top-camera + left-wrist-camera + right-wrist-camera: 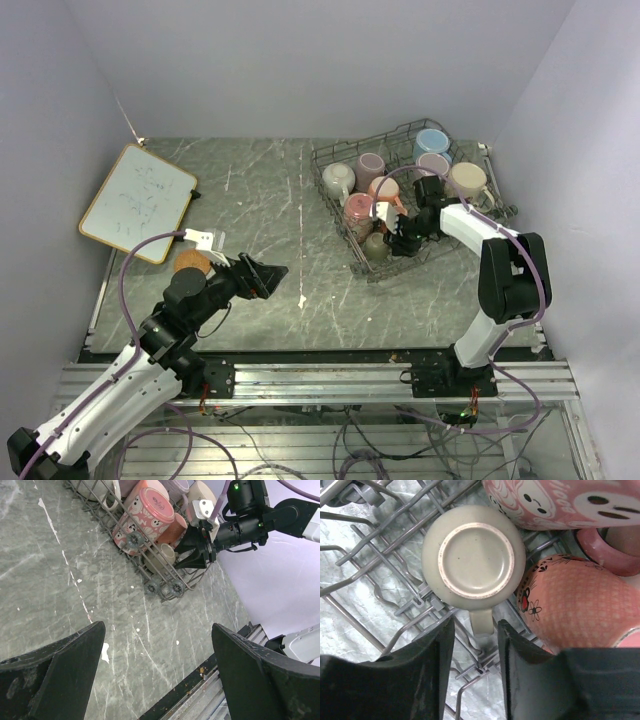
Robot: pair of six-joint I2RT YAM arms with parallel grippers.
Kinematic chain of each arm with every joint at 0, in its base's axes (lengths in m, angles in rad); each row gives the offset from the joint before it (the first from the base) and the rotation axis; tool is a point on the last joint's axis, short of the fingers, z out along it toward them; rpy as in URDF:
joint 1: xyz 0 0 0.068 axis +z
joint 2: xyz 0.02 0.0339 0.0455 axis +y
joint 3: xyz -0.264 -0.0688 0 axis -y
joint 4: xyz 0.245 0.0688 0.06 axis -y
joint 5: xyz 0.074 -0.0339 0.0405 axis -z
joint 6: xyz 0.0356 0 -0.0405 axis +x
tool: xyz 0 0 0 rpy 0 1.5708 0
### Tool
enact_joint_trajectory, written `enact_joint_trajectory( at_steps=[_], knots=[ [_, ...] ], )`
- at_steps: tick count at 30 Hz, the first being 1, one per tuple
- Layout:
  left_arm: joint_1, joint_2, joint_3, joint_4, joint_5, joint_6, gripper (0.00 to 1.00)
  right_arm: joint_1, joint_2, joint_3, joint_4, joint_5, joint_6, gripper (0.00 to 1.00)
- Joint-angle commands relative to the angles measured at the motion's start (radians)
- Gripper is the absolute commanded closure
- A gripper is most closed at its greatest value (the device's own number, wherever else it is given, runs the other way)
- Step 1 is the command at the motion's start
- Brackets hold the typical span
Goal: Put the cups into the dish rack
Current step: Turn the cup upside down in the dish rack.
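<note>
The grey wire dish rack [322, 190] stands at the back right with several cups in it: light blue [432, 143], mauve [371, 166], cream [467, 178], pink printed [358, 210], peach [384, 188]. A small olive cup [474, 557] lies bottom-up at the rack's near corner. My right gripper [476, 625] is open, its fingers either side of that cup's handle [481, 620] with a gap on each side. The pink face-printed cup [560, 502] and a peach dotted cup [570, 602] crowd it on the right. My left gripper [157, 627] hangs wide open and empty over the table.
A wood-framed whiteboard [138, 203] lies at the left with a round cork coaster [190, 262] just below it, beside my left arm. The rack's corner feet [165, 587] rest on the marbled table. A metal rail [320, 375] runs along the near edge.
</note>
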Motion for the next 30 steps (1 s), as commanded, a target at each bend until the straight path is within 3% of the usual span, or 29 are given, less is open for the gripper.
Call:
enact_joint_trajectory(
  at_steps=[1, 8, 17, 27, 30],
  knots=[
    [0.004, -0.008, 0.03, -0.003, -0.012, -0.004, 0.03, 0.004, -0.026, -0.008, 0.038, -0.013, 0.017, 0.57],
    [0.003, -0.005, 0.043, -0.003, 0.003, -0.009, 0.03, 0.003, -0.104, 0.003, 0.002, -0.051, 0.037, 0.51],
    [0.003, 0.033, 0.105, -0.083, -0.019, 0.044, 0.02, -0.001, -0.358, -0.072, 0.014, -0.13, 0.123, 0.5],
    [0.003, 0.084, 0.24, -0.177, -0.043, 0.094, 0.0, -0.003, -0.603, -0.108, 0.096, -0.161, 0.325, 0.37],
    [0.003, 0.112, 0.294, -0.238, -0.073, 0.127, 0.0, -0.004, -0.64, -0.105, 0.145, -0.14, 0.395, 0.28]
  ],
)
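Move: The green cup sits upside down in the dish rack with its handle between the right fingers, which are already loosened; its middle is about 4 cm to that hand's left, level with it in reach and height. The orange mug lies some 6 cm straight ahead of the hand, and the tall pink mug about 7 cm ahead and 8 cm left. From the left hand the cup is roughly 13 cm ahead, 24 cm right and 17 cm lower. The green cup's handle is left standing between the fingers as the right hand opens further, to about two thirds, and pulls up and off it, slowly at first. It climbs some 17 cm with a late drift of about 4 cm back towards the base, while the wrist tips the fingers up towards forward-left. Late on, the open, empty left hand also rises about 4 cm. ##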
